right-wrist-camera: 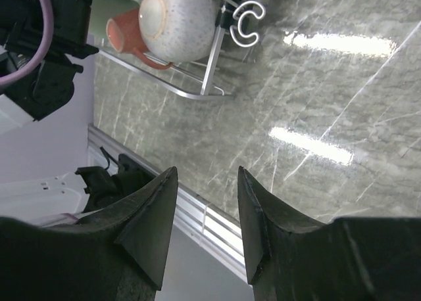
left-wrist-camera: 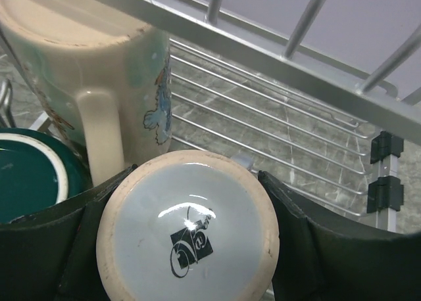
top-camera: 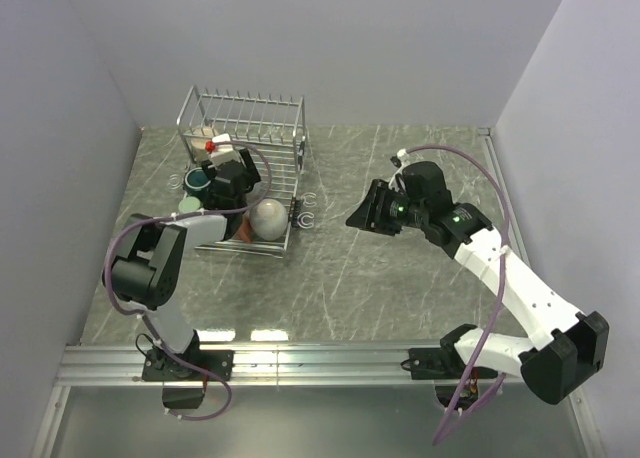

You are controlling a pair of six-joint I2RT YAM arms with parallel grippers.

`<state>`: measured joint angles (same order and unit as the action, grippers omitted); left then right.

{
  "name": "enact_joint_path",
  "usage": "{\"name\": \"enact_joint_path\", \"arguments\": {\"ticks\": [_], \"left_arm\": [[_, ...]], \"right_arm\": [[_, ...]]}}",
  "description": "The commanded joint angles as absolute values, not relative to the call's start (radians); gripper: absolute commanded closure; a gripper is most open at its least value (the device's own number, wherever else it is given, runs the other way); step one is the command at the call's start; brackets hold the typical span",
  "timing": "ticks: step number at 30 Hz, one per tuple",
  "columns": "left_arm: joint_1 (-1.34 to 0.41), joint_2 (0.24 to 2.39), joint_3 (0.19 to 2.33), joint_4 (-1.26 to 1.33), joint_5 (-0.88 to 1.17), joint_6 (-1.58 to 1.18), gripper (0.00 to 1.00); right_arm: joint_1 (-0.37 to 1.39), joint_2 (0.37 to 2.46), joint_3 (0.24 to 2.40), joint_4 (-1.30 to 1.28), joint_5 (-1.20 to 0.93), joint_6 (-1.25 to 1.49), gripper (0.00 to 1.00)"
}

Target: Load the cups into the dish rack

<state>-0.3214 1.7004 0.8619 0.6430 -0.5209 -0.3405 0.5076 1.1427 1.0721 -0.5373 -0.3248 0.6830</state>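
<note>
The silver wire dish rack (top-camera: 283, 115) stands at the far left. My left gripper (top-camera: 224, 175) is inside it, shut on a light blue-grey mug (left-wrist-camera: 187, 232) held bottom-up, its printed base facing the camera. A tall tan mug (left-wrist-camera: 99, 71) stands upside down just beyond it, and a dark green cup (left-wrist-camera: 29, 173) sits to the left. A wide cream speckled cup (top-camera: 268, 218) and a red-brown cup (right-wrist-camera: 125, 31) lie at the rack's near end, with a pale green cup (right-wrist-camera: 104, 15) to their left. My right gripper (top-camera: 364, 214) is open and empty over the table, right of the rack.
Two white C-shaped hooks (top-camera: 306, 210) hang on the rack's right side. Grey walls close in on the left, back and right. A metal rail (top-camera: 320, 363) runs along the near table edge by the arm bases.
</note>
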Motion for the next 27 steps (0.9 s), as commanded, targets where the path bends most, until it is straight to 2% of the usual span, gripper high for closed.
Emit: {"name": "enact_joint_path", "arguments": {"ticks": [1, 10, 12, 13, 15, 16, 18, 19, 24, 27], "left_arm": [[-0.316, 1.716, 0.88, 0.808, -0.543, -0.325, 1.0], [-0.318, 1.764, 0.908, 0.742, -0.493, -0.362, 1.0], [-0.318, 1.77, 0.916, 0.72, -0.489, -0.357, 0.96], [-0.318, 1.772, 0.926, 0.701, -0.503, -0.362, 0.83], [-0.318, 1.776, 0.937, 0.666, -0.509, -0.368, 0.71], [-0.318, 1.773, 0.943, 0.657, -0.491, -0.364, 0.59], [-0.318, 1.764, 0.946, 0.629, -0.457, -0.368, 0.47], [-0.319, 1.76, 0.95, 0.626, -0.43, -0.365, 0.36], [-0.331, 1.741, 0.94, 0.591, -0.426, -0.371, 0.26], [-0.34, 1.727, 0.948, 0.557, -0.414, -0.37, 0.01]], "right_arm": [[0.508, 1.158, 1.109, -0.532, -0.35, 0.669, 0.51], [0.508, 1.177, 1.121, -0.549, -0.359, 0.641, 0.51], [0.508, 1.175, 1.117, -0.549, -0.36, 0.637, 0.51], [0.508, 1.175, 1.114, -0.548, -0.362, 0.634, 0.51], [0.508, 1.173, 1.111, -0.545, -0.362, 0.63, 0.51], [0.509, 1.172, 1.108, -0.543, -0.365, 0.627, 0.51], [0.508, 1.172, 1.106, -0.543, -0.365, 0.624, 0.51], [0.509, 1.17, 1.106, -0.545, -0.364, 0.623, 0.51], [0.506, 1.16, 1.091, -0.537, -0.364, 0.615, 0.51], [0.506, 1.155, 1.083, -0.532, -0.37, 0.614, 0.5]]}}
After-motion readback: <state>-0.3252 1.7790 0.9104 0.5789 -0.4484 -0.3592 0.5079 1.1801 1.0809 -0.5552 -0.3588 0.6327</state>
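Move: The left hand already holds the light-blue cup bottom-up; its free spot on the rack wires is about 4 cm below and 1 cm ahead, 1 cm right. The beige cup stands about 6 cm ahead and 7 cm left, the dark green cup 4 cm back and 9 cm left, the white cup 13 cm back and 8 cm right. From the right hand the spot is roughly 12 cm ahead, 32 cm left and 15 cm below. The left hand lowers the light-blue cup about 3 cm onto the rack, edges right, then opens its fingers. ##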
